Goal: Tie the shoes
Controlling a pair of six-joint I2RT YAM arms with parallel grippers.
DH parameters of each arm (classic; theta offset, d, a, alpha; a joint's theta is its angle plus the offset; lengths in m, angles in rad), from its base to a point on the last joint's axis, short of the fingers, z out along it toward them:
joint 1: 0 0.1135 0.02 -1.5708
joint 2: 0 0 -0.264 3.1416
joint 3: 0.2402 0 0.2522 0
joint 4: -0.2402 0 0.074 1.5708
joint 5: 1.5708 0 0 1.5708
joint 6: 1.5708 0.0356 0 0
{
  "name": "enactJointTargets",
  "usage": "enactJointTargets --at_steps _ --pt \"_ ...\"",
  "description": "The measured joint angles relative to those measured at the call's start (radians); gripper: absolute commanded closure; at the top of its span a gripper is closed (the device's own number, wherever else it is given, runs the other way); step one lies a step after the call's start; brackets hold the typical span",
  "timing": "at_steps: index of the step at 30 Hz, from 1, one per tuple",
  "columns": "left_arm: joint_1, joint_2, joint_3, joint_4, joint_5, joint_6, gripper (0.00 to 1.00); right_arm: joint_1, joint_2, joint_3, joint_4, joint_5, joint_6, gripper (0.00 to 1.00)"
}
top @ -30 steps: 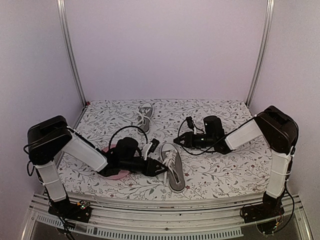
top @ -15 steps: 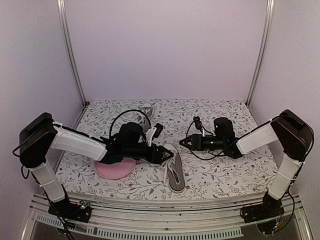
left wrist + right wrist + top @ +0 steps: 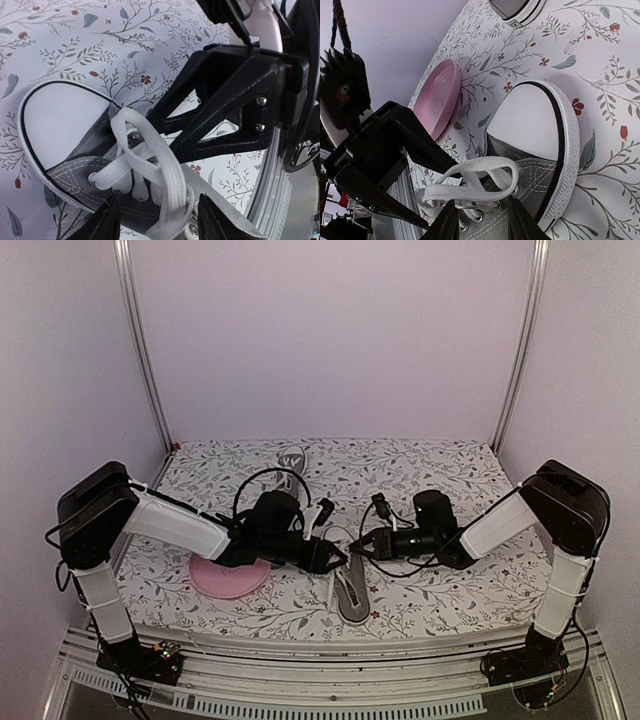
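The near shoe [image 3: 350,595] is a grey canvas sneaker with a white toe cap [image 3: 55,120] and loose white laces [image 3: 150,165]. It lies between the arms at the front of the table. My left gripper [image 3: 338,556] hovers over its laces from the left, open, with a lace loop running between its fingertips [image 3: 107,222]. My right gripper [image 3: 362,543] faces it from the right, open, its tips either side of the eyelets and the looped lace [image 3: 475,185] just ahead. The other shoe [image 3: 291,460] lies further back.
A round pink plate [image 3: 225,580] lies under the left arm, left of the near shoe. A flowered cloth [image 3: 450,590] covers the table. Pale walls and metal posts close in the back and sides, and a metal rail runs along the front edge.
My left gripper has stayed close to the near shoe's laces. My right gripper drew back to the right, then came in again to the shoe.
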State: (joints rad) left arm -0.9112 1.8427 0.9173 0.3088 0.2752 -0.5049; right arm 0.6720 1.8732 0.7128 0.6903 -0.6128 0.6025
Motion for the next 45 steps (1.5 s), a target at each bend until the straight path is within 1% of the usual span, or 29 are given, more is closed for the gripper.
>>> enactJointTargets --at_steps 6,8,13,15,17,18,22,27,32,39,45 --pt "0.002 0.001 0.000 0.000 0.000 0.000 0.48 0.002 0.006 0.014 0.010 -0.010 0.009 0.66" --pt "0.003 0.003 0.000 0.001 0.000 0.000 0.49 0.002 0.010 0.018 0.013 -0.011 0.010 0.67" --pt "0.006 0.005 0.000 0.011 0.001 -0.003 0.51 0.006 0.023 0.026 0.014 -0.018 0.013 0.75" --pt "0.010 0.009 0.000 0.022 0.002 -0.005 0.55 0.008 0.026 0.029 0.014 -0.019 0.015 0.79" --pt "0.014 0.013 0.000 0.030 0.005 -0.010 0.58 0.009 0.027 0.029 0.014 -0.019 0.014 0.89" --pt "0.016 0.016 0.000 0.036 0.006 -0.013 0.59 0.009 0.027 0.030 0.015 -0.021 0.016 0.90" --pt "0.021 0.027 0.000 0.048 0.012 -0.021 0.69 0.009 0.027 0.029 0.015 -0.022 0.022 0.97" --pt "0.022 0.032 0.000 0.059 0.026 -0.027 0.75 0.009 0.024 0.028 0.017 -0.019 0.029 0.98" --pt "0.022 0.035 0.000 0.072 0.032 -0.031 0.84 0.009 -0.014 -0.002 0.019 0.005 0.031 0.98" --pt "0.023 0.038 -0.004 0.098 0.042 -0.046 0.83 0.009 -0.062 -0.048 0.034 0.042 0.038 0.98" --pt "0.026 0.038 -0.017 0.112 0.049 -0.054 0.85 0.009 -0.070 -0.094 0.047 0.095 0.052 0.98"
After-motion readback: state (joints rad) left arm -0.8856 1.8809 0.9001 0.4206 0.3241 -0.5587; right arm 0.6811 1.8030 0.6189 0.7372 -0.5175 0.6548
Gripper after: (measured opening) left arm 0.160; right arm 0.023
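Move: The lace loop standing over the knot lies at both hands' tips: barely 1 cm ahead and 1 cm to the right of the left hand, and about 1 cm back and 3 cm to the left of the right hand, at nearly fingertip height. From the left hand, the tied shoe's middle is some 2 cm back, 2 cm right and 5 cm below. The pink plate is about 27 cm to its left and level with it, 7 cm down. The right fingers shut on a strand of lace after easing about 1 cm left, then lift it slightly and draw it some 2.5 cm to the right, away from the knot, sinking again at the end. Meanwhile the left hand edges about 1 cm forward and its half-open fingers close around the base of the standing loop, staying there. ##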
